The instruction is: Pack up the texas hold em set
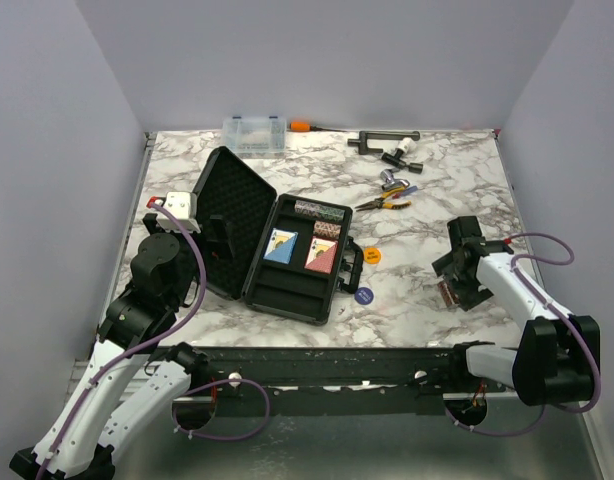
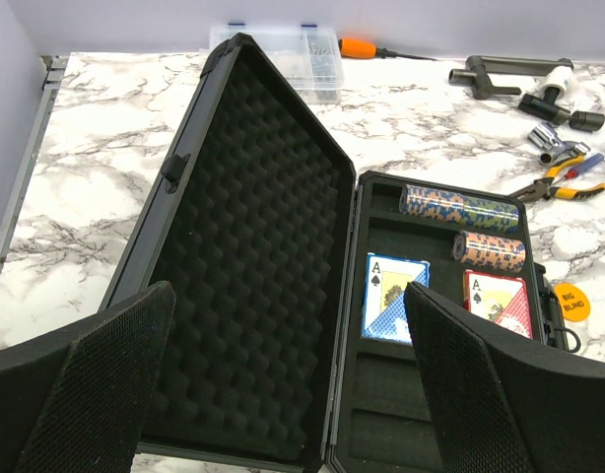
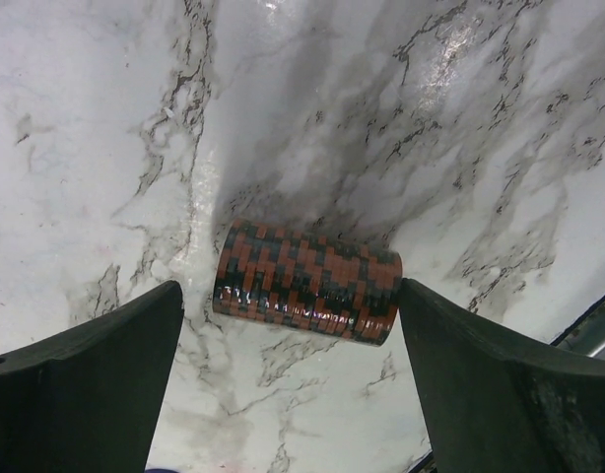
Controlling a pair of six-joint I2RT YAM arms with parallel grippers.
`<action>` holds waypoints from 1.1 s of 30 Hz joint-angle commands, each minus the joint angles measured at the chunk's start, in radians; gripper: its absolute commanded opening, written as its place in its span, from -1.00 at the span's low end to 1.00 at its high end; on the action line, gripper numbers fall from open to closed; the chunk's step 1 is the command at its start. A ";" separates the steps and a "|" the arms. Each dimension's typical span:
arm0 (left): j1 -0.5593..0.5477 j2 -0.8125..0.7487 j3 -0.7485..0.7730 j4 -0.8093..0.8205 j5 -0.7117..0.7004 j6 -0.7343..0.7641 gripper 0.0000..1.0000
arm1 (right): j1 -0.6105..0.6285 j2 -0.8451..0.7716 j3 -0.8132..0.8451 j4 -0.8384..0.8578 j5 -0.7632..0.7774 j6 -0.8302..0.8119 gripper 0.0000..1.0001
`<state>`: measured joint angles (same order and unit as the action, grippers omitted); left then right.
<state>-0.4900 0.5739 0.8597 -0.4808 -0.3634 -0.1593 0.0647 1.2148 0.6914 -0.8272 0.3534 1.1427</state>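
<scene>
The black foam-lined case [image 1: 287,298] lies open left of centre, its lid [image 2: 243,246] tipped back. Inside lie a blue deck [image 2: 393,296], a red deck [image 2: 500,301] and three chip rolls [image 2: 458,207] [image 2: 490,250]. An orange disc [image 1: 372,256] and a blue disc [image 1: 363,295] rest on the table just right of the case. By the lid's outer edge hangs my left gripper [image 2: 288,296], open and empty. Another brownish chip roll [image 3: 307,283] lies on the marble at the right. My right gripper [image 3: 291,296] straddles it, open, a finger beyond each end.
Along the back edge stand a clear organiser box [image 1: 254,132], an orange-handled screwdriver [image 1: 302,126] and a black bar tool [image 1: 382,138]. Yellow-handled pliers [image 1: 387,203] and small metal parts lie behind the discs. Walls close in the table on three sides.
</scene>
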 commanded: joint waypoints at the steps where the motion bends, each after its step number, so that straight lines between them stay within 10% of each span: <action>1: 0.007 -0.010 -0.003 -0.012 0.013 0.000 0.96 | -0.015 0.010 -0.009 0.020 0.009 -0.007 0.81; 14: 0.008 -0.010 -0.002 -0.011 0.012 0.000 0.96 | -0.022 0.000 -0.025 0.103 -0.056 -0.125 -0.18; 23: 0.009 -0.005 0.000 -0.011 0.018 -0.002 0.96 | -0.009 0.021 -0.023 0.367 -0.484 -0.379 -0.54; 33: 0.008 0.010 0.000 -0.012 0.023 -0.004 0.96 | 0.251 0.184 0.143 0.339 -0.304 -0.558 -0.59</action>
<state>-0.4896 0.5785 0.8597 -0.4808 -0.3630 -0.1596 0.2150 1.3388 0.7464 -0.4911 -0.0158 0.6949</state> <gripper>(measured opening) 0.978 0.662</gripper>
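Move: The right hand, open and fingers down, is already straddling the brown chip stack, whose middle is level with the pads, perhaps 1 cm lower. From this hand the orange Big Blind disc lies some 17 cm left and 9 cm ahead, the blue disc about 19 cm left and 1 cm back, and the case handle roughly 22 cm left and 7 ahead. From the left hand, the stack is about 54 cm right, 3 cm back and 25 cm below. Staying in place at first, the right hand closes its fingers on the two ends of the chip stack, pinching it lengthwise. It then sweeps about 10 cm left and 6 cm forward, rising barely 1 cm, towards the orange disc and the case, turning some 40 degrees counter-clockwise with a slight tilt as it keeps its grip. ##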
